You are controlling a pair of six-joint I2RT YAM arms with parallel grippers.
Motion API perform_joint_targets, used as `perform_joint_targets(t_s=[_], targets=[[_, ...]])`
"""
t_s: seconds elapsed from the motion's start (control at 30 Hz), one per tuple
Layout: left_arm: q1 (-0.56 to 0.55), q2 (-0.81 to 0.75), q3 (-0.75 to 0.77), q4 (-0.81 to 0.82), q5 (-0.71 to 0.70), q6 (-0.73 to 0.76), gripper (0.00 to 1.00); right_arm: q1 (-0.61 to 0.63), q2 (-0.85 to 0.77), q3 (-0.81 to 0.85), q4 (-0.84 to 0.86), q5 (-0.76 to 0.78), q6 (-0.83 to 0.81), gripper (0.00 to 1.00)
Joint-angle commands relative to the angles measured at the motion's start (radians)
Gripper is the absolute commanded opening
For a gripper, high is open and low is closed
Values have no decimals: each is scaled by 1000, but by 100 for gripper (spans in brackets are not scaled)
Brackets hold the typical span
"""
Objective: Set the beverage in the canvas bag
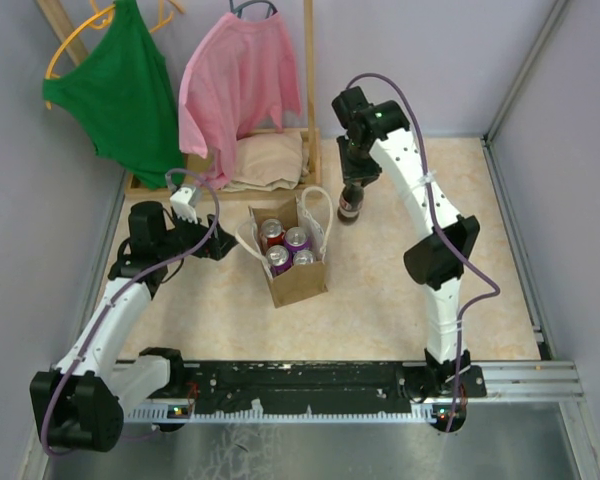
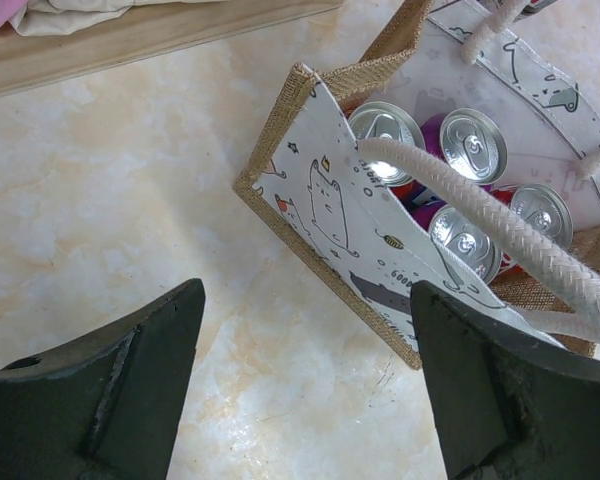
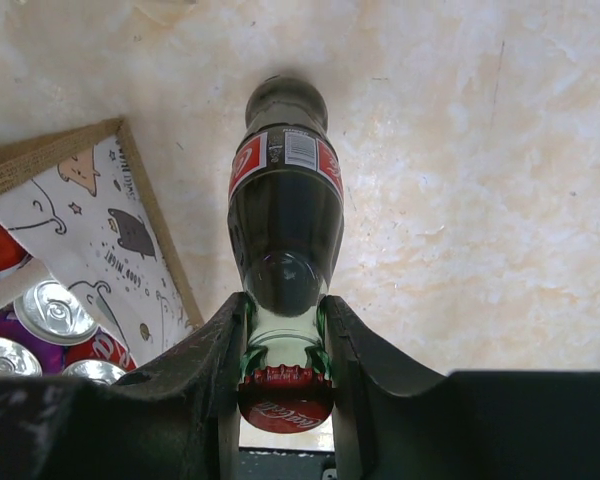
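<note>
The beverage, a dark glass cola bottle point(image 1: 350, 203) point(image 3: 285, 200) with a red cap, hangs upright just right of the canvas bag's far corner. My right gripper point(image 1: 355, 182) point(image 3: 285, 330) is shut on its neck, under the cap. The canvas bag point(image 1: 298, 282) point(image 2: 330, 200) point(image 3: 110, 230) stands open mid-table with white rope handles point(image 2: 480, 215). Several soda cans point(image 1: 285, 247) point(image 2: 470, 145) point(image 3: 55, 310) fill it. My left gripper point(image 1: 220, 246) point(image 2: 305, 340) is open and holds nothing, well above the table at the bag's left side.
A wooden rack at the back left holds a green shirt point(image 1: 120, 85) and a pink shirt point(image 1: 235, 80) on hangers. A beige folded cloth point(image 1: 265, 160) lies on the rack's base. Walls close in the table on the left, back and right.
</note>
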Motion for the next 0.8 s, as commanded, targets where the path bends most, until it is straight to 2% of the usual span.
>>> perform_joint_targets(t_s=[0.0,0.47,0.6,0.77], targets=[[10,-20,-9,20,-2,-8,89,1,-113,39,178,29,-25,0],[10,-12,-13,29,6,-18,89,1,-278,-27,383,-16,-5,0],[10,-13,-13,28,3,-16,89,1,-270,21,385,-72,6,0],[10,-14,-14,27,2,-16,89,1,-328,-33,500,-146,16,0]])
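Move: The right hand holds the cola bottle by its neck; the canvas bag lies about 12 cm back and 13 cm to its left, its middle some 14 cm below. The folded beige cloth is roughly 6 cm farther out than the hand and 18 cm to its left, about 17 cm down. From the idle left hand, the bag is some 15 cm to the right, roughly level fore and aft, and about 8 cm below. The right hand, still gripping the bottle's neck, lifts about 8.5 cm and tips its fingers forward-up some 20 degrees. ##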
